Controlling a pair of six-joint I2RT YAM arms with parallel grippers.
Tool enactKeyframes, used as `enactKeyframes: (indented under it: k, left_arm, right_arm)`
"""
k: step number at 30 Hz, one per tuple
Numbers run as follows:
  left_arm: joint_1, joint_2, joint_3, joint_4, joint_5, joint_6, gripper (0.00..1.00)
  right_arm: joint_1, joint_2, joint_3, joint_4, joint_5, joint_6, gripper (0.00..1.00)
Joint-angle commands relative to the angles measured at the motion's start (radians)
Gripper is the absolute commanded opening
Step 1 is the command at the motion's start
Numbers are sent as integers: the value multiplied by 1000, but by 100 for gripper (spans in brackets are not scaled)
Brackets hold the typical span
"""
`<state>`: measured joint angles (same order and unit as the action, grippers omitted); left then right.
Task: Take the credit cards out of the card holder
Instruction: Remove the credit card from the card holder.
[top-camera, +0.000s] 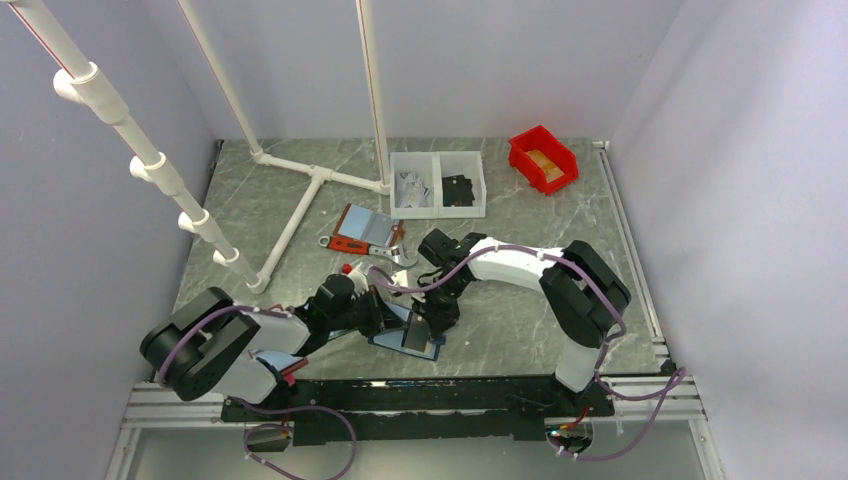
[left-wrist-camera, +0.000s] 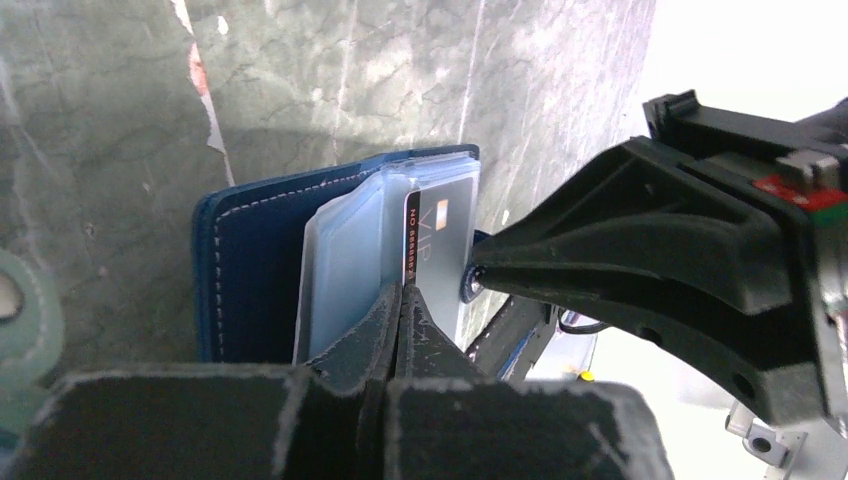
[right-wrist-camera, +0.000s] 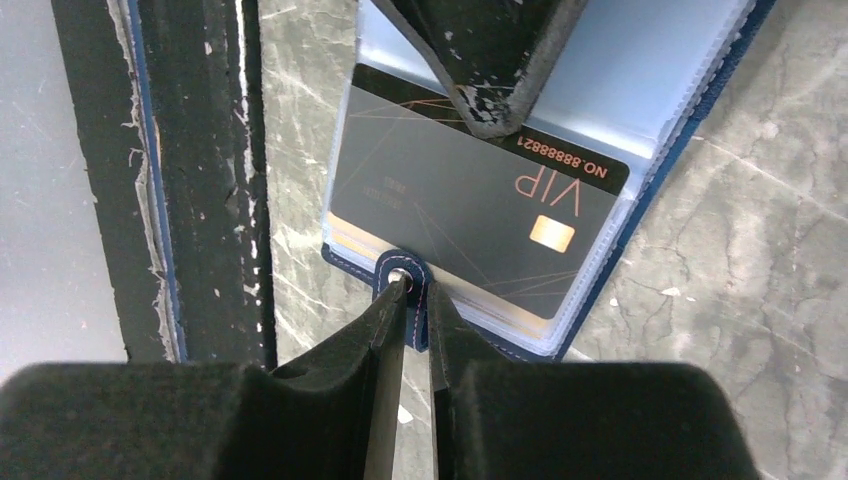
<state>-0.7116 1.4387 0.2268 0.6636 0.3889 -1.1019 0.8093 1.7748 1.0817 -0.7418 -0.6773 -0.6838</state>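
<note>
The navy card holder lies open on the table near the front edge, between both arms. In the left wrist view its navy cover and light blue pockets show. The black card, marked VIP, lies on the top pocket. My left gripper is shut on that card's edge. It shows from above in the top view. My right gripper is shut on the holder's strap tab, and shows in the top view. A thin gold edge shows under the black card; the tan card is otherwise hidden.
A red-edged holder lies open behind the arms. A white two-part bin and a red bin stand at the back. A white pipe frame lies at the left. The black front rail is close in front of the holder.
</note>
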Motion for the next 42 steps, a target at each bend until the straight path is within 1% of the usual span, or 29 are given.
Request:
enactKeyframes:
  k: [1,5,9,14,20,22,27,29,30,31,32,34,36,42]
  left_arm:
    - [-5,-93,9,-83,-24,41,0]
    - [-5,-160,9,-166,-44,63,0]
    - [-4,-203,3,-214,-53,79,0]
    - [-2,-210,-8,-204,-47,79,0]
    - [0,-169,-10,-168,-34,70,0]
    - [0,-158,-12,-158,-32,68,5]
    - [1,-165,-15,-174,-37,64,29]
    - [1,-177,-19,-186,-41,63,37]
    - [1,-184,-22,-191,-43,62,40]
    - [2,-188,-24,-196,-45,61,45]
    - [2,-191,-27,-198,-46,59,47]
    - [1,-190,-33,-192,-46,55,49]
    - [1,-180,-38,-176,-43,50,49]
    - [2,-98,-43,-74,-17,31,46]
  right_arm:
    - [1,7,4,16,18,5,16]
    - [1,13,4,17,20,7,16]
    - [1,15,4,16,21,7,16]
    - [1,21,3,21,25,14,16]
    - [1,28,1,33,41,29,16]
    - [1,32,1,34,47,33,16]
    - [1,39,3,38,58,40,16]
    - [1,43,3,38,62,42,16]
    - [1,44,3,38,62,42,16]
    - [1,48,4,37,63,44,16]
    - [1,49,4,36,64,44,16]
    - [2,51,4,37,66,45,16]
    - [3,51,4,38,68,47,16]
    - [3,55,5,39,68,51,16]
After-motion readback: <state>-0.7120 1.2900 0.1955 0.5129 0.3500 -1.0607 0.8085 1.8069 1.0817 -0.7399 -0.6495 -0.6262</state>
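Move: The left fingertips rest, shut, on the exposed strip of the credit card; the card's middle lies about 2 cm to their right, 1 cm back and barely 1 cm lower. From there the card holder's clasp strap is some 5 cm right and 3 cm back, the green holder about 15 cm left and 2 cm ahead, the wrench head roughly 15 cm ahead and 1 cm left. The same card lies some 4 cm left and 2 cm ahead of the right hand. Bring the shut left fingertips about 1.5 cm left, away from the clasp, easing back slightly; let them rise about 1 cm on the way and sink again, then open them about halfway astride the card's exposed edge. Meanwhile keep the right fingers on the clasp strap and let that hand sink about 1 cm. ##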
